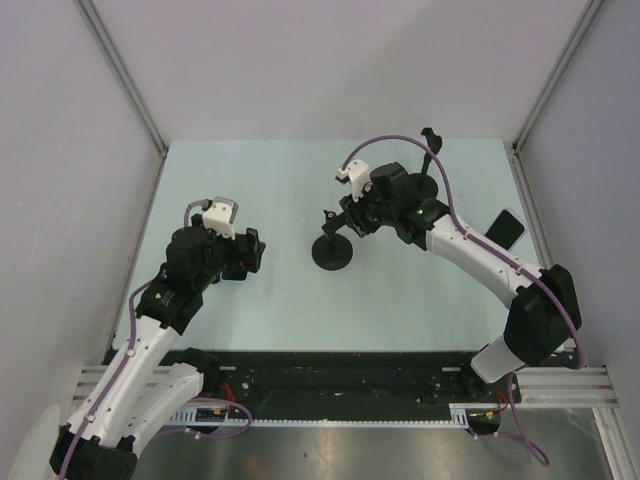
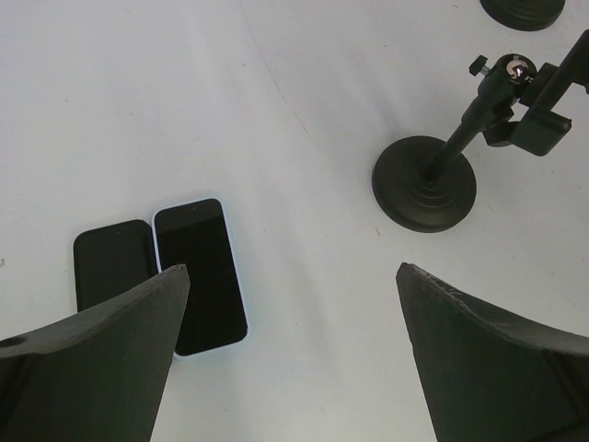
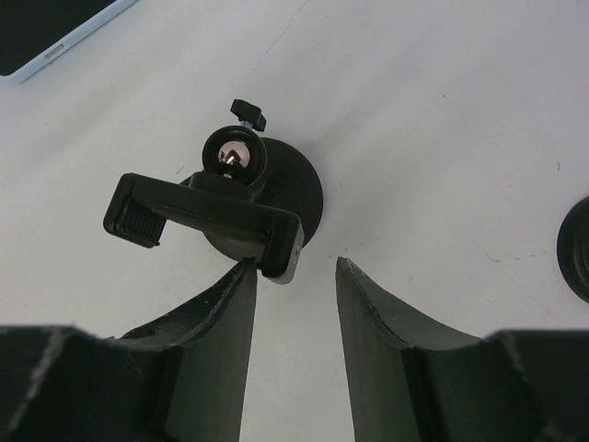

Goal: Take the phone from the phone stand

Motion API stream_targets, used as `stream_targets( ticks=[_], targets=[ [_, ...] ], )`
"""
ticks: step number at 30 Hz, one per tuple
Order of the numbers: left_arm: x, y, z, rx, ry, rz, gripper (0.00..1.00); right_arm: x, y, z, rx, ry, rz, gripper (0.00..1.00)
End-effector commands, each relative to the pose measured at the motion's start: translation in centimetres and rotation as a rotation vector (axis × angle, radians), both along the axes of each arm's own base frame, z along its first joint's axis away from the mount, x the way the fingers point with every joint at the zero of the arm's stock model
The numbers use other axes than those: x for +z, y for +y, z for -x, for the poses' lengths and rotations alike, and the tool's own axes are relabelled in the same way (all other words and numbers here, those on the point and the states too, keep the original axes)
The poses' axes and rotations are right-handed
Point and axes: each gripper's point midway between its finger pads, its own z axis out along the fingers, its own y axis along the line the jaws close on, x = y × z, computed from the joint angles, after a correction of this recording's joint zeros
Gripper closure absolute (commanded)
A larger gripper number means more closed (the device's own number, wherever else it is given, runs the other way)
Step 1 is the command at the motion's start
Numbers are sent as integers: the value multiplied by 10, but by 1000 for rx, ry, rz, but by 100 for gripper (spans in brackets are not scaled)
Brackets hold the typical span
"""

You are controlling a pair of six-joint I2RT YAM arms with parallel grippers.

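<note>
The black phone stand [image 1: 332,252] stands mid-table on a round base. Its clamp [image 3: 204,217] is empty, with no phone in it. Two phones lie flat side by side on the table: a white-edged phone [image 2: 200,274] and an all-black phone [image 2: 112,263]. A corner of the white-edged phone [image 3: 51,29] also shows in the right wrist view. My right gripper [image 3: 294,265] [image 1: 342,218] is open at the clamp's near end, its left fingertip [image 3: 247,272] against the clamp's corner and that end between the jaws. My left gripper [image 2: 293,269] [image 1: 250,252] hangs wide open over bare table beside the phones.
A second stand [image 1: 430,140] stands at the back, and its round base [image 2: 523,9] shows at the top of the left wrist view. A dark phone-like slab [image 1: 505,228] lies near the right wall. Grey walls enclose the table on three sides.
</note>
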Motion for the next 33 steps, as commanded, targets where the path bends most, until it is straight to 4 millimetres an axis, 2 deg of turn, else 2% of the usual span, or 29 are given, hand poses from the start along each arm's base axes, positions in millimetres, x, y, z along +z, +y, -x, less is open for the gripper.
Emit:
stream_targets(
  ticks=[1,5,8,9,11,12,14,22,23,29,32,33],
  targets=[
    [5,-4,-2,-36,-36,-14,0,10,11,-11,12,-46,-43,56],
    [5,-4,-2,-37,-33,-15,0,10,16,-13,38,-50,-39,59],
    [5,-4,-3,-34,-35,-15,0,9,19,-13,52,-53,-45,65],
    [6,-4,-3,-33,-37,-17,0,11,18,-14,49,-57,-47,74],
    [5,-3,-3,-30,-34,-17,0,13,17,-18,37,-71,-50,86],
    [5,-3,-3,-32,-36,-18,0,15,12,-22,5,-78,-48,97],
    [5,-3,-3,-27,-36,-18,0,21,7,-31,-32,-100,-65,100],
    [6,-1,-3,-20,-38,-20,0,62,-51,-88,-290,-233,-167,100],
    [6,-1,-3,-20,-39,-19,0,65,-66,-98,-340,-242,-185,100],
    [6,0,-3,-15,-41,-20,0,74,-119,-149,-541,-333,-270,100],
    [7,0,-3,-12,-43,-21,0,71,-136,-169,-616,-355,-290,100],
    [7,0,-3,-12,-45,-20,0,76,-141,-177,-631,-372,-289,100]
  ],
)
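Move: The phone stand whose clamp end sits at my half-open right fingers has its middle about 5 cm to the left of my right hand, 1 cm ahead and some 8 cm below. The second stand is roughly 18 cm ahead and 21 cm to the right. The blue-edged phone lies on the table about 33 cm to the left and 1 cm back. From my left hand, the first stand is some 8 cm ahead and 21 cm to the right. I shut my right fingers on the end of the stand's clamp, barely moving while I do. Then I take the stand forward and to the right in a quickening, nearly level sweep, about 12 cm forward and 14 cm right, towards the second stand, turning my hand some 30 degrees clockwise and keeping the pinch. ##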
